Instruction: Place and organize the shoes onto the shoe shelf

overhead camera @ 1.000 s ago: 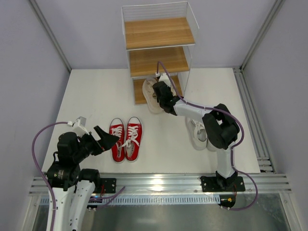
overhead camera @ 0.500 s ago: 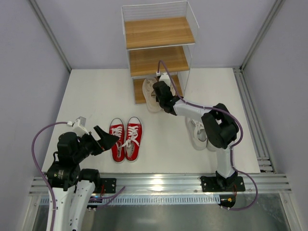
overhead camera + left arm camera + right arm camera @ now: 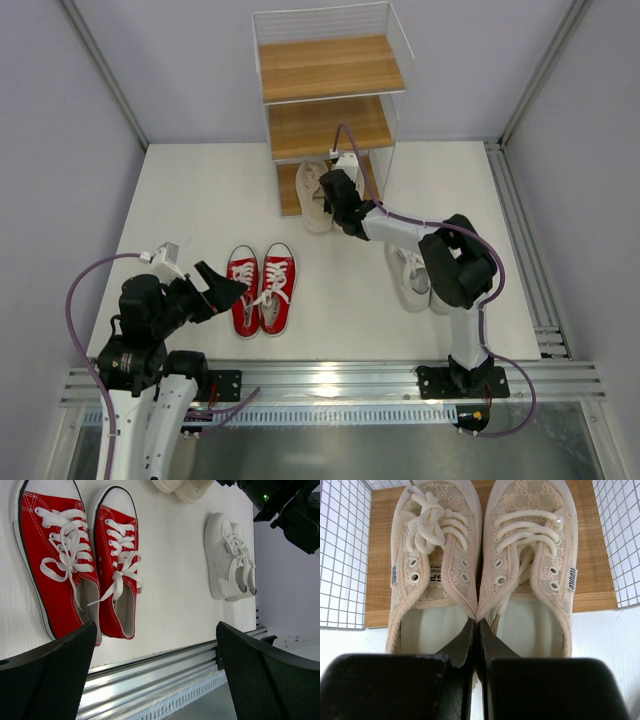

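My right gripper is shut, pinching together the inner collars of the beige shoes, which stand side by side. Their toes rest on the bottom board of the shoe shelf and their heels hang over the table. From above, the right gripper sits at the shelf's foot over the beige shoes. The red shoes lie paired near the front left, just beside my open left gripper, which holds nothing. In the left wrist view the red shoes lie ahead of the left gripper.
The white shoes lie together on the table under my right arm's elbow, and the white shoes show at the right of the left wrist view. The shelf's upper two boards are bare. A metal rail runs along the near table edge.
My right gripper still holds the beige shoes at the shelf's bottom tier. The left arm has not moved.
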You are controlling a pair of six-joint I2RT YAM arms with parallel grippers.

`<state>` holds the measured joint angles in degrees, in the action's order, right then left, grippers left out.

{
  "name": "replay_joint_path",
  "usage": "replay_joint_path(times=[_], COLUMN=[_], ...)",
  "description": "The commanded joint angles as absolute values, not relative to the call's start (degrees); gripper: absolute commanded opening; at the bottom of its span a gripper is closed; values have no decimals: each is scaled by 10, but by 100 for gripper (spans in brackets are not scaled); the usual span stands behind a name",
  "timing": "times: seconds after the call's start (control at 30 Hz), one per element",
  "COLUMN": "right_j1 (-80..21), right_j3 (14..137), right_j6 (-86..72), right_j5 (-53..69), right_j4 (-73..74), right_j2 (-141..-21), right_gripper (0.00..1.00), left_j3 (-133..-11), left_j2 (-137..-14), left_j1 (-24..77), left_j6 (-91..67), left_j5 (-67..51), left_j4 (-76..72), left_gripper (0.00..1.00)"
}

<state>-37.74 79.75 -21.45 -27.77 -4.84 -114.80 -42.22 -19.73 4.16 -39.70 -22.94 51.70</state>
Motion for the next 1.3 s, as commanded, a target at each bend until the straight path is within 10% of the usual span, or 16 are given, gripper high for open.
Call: replay_joint_path(times=[0.0, 0.57, 0.9, 1.27], right_j1=[-369, -369, -370, -392], right_j3=[828, 835, 791, 621], right_j6=[-201, -168, -176, -236], right_j5=[-308, -290, -300, -382], right_j4=[-76, -11, -24, 52], right_j2=[-1146, -1175, -1097, -864], right_gripper=[4, 4, 84, 100], left_j3=[-440, -441, -441, -444], left_j2=[-192, -192, -191, -189], left_j1=[41, 40, 41, 41], left_j6=[-382, -383, -382, -389], left_j5=[-228, -229, -228, -235], left_j4=[516, 519, 518, 509], left_gripper=[100, 100, 100, 100])
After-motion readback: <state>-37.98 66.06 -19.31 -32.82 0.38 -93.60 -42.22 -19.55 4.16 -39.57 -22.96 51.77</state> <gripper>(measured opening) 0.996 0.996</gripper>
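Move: My right hand, nearly shut, has hold of the touching inner sides of the beige shoes; the pair's middle is about 4 cm ahead and 3 cm below. They are bound for the bottom shelf, its middle some 8 cm ahead and 6 cm down. The red shoes lie roughly 23 cm back and 18 cm left, the white pair 17 cm back and 27 cm right. From my left hand the beige pair is about 25 cm ahead, 27 cm right and 12 cm below. Still gripping the two inner sides, I ease my right hand about 1 cm down and to the right, rolling its left side down about 5 degrees. There I hold and open the fingers wide, letting go of the beige pair, then back out faster and faster: up, right and back towards me, some 7 cm higher by the end. ##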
